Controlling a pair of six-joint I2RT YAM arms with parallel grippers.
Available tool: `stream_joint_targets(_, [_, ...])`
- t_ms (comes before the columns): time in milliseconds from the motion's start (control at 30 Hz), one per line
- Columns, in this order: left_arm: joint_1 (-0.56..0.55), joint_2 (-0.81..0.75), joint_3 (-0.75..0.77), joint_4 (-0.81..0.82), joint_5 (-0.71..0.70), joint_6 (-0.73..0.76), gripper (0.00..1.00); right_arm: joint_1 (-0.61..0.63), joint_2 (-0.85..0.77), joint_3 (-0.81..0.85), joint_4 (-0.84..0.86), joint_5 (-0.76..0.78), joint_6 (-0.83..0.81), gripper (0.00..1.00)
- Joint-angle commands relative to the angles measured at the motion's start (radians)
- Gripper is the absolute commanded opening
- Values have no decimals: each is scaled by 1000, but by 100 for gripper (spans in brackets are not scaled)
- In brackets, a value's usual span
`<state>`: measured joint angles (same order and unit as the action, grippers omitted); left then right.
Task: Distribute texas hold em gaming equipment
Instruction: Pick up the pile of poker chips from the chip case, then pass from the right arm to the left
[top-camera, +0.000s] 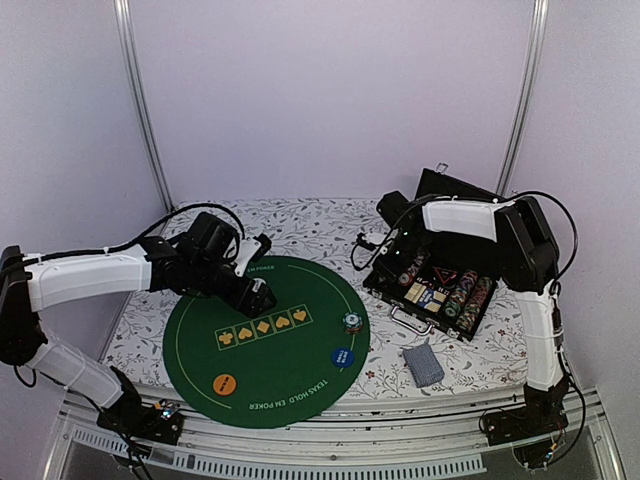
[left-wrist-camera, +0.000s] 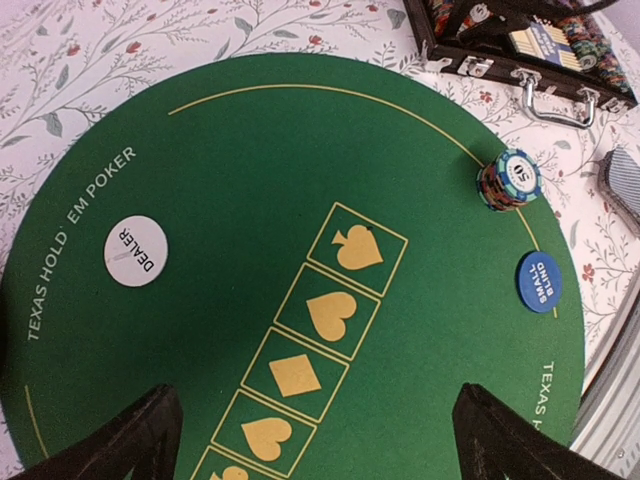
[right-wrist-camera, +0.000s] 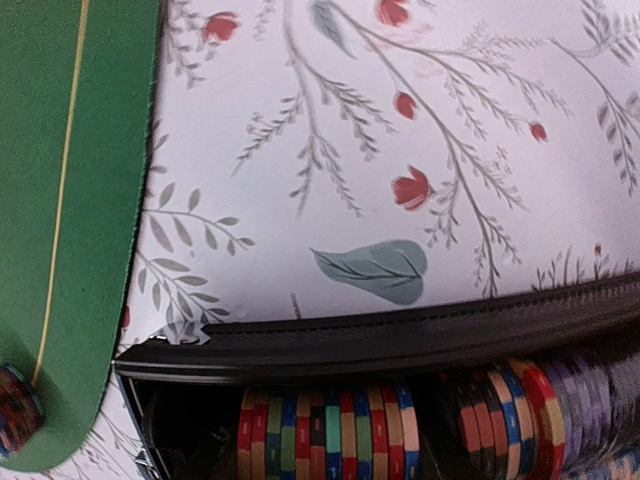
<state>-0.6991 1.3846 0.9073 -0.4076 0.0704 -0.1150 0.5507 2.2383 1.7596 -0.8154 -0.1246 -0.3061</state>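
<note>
On the round green poker mat (top-camera: 290, 375) a small stack of striped chips (top-camera: 352, 322) stands by the right rim. A blue button (top-camera: 342, 357) and an orange button (top-camera: 226, 383) lie nearer me. The left wrist view shows the same chip stack (left-wrist-camera: 510, 180), the blue "small blind" button (left-wrist-camera: 539, 281) and a white "dealer" button (left-wrist-camera: 135, 251). My left gripper (top-camera: 258, 297) hovers open over the mat's suit boxes, holding nothing (left-wrist-camera: 315, 445). My right gripper (top-camera: 408, 264) reaches into the open case. A row of striped chips (right-wrist-camera: 325, 435) lies right below it; its fingers are closed on either side of the row.
The black case (top-camera: 470, 325) sits open at the right with chip rows and card decks, its rim (right-wrist-camera: 400, 335) crossing the right wrist view. Blue-backed cards (top-camera: 423, 363) lie on the floral cloth in front of the case. The case handle (left-wrist-camera: 545, 100) faces the mat.
</note>
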Motion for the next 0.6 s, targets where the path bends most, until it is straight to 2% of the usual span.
stream_joint_targets(0, [15, -14, 2, 7, -7, 12, 97, 7, 32, 39, -26, 52, 35, 26])
stream_joint_targets(133, [15, -51, -4, 19, -36, 22, 97, 6, -36, 88, -75, 48, 79, 4])
stream_joint_targets(267, [11, -140, -15, 79, -67, 39, 95, -4, -135, 169, -121, -22, 140, 3])
stream_joint_targets(333, [4, -210, -30, 130, -73, 61, 94, -11, -186, 200, -136, -127, 184, 2])
stream_joint_targets(433, [-38, -329, -59, 216, -96, 127, 92, -14, -274, 173, -90, -409, 259, 2])
stream_joint_targets(567, [-219, -381, -77, 322, -238, 312, 95, 62, -350, 43, 56, -714, 423, 2])
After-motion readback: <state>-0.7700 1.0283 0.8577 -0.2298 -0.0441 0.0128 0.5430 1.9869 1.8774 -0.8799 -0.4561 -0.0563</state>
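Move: The pile of poker chips is already between the right hand's fingers, in the chip case's near-left slot. The next chips in that row lie about 4 cm ahead and 3 cm to the right; the neighbouring row some 5 cm right and 1 cm ahead, all level. The chip pile on the mat stands roughly 11 cm back, 7 cm left, 1 cm lower. From the left hand, the held pile is about 13 cm ahead, 24 cm right, 10 cm below. Right hand lifts the still-pinched chip pile 17 cm from its case, leaning left; left hand rises about 14. ##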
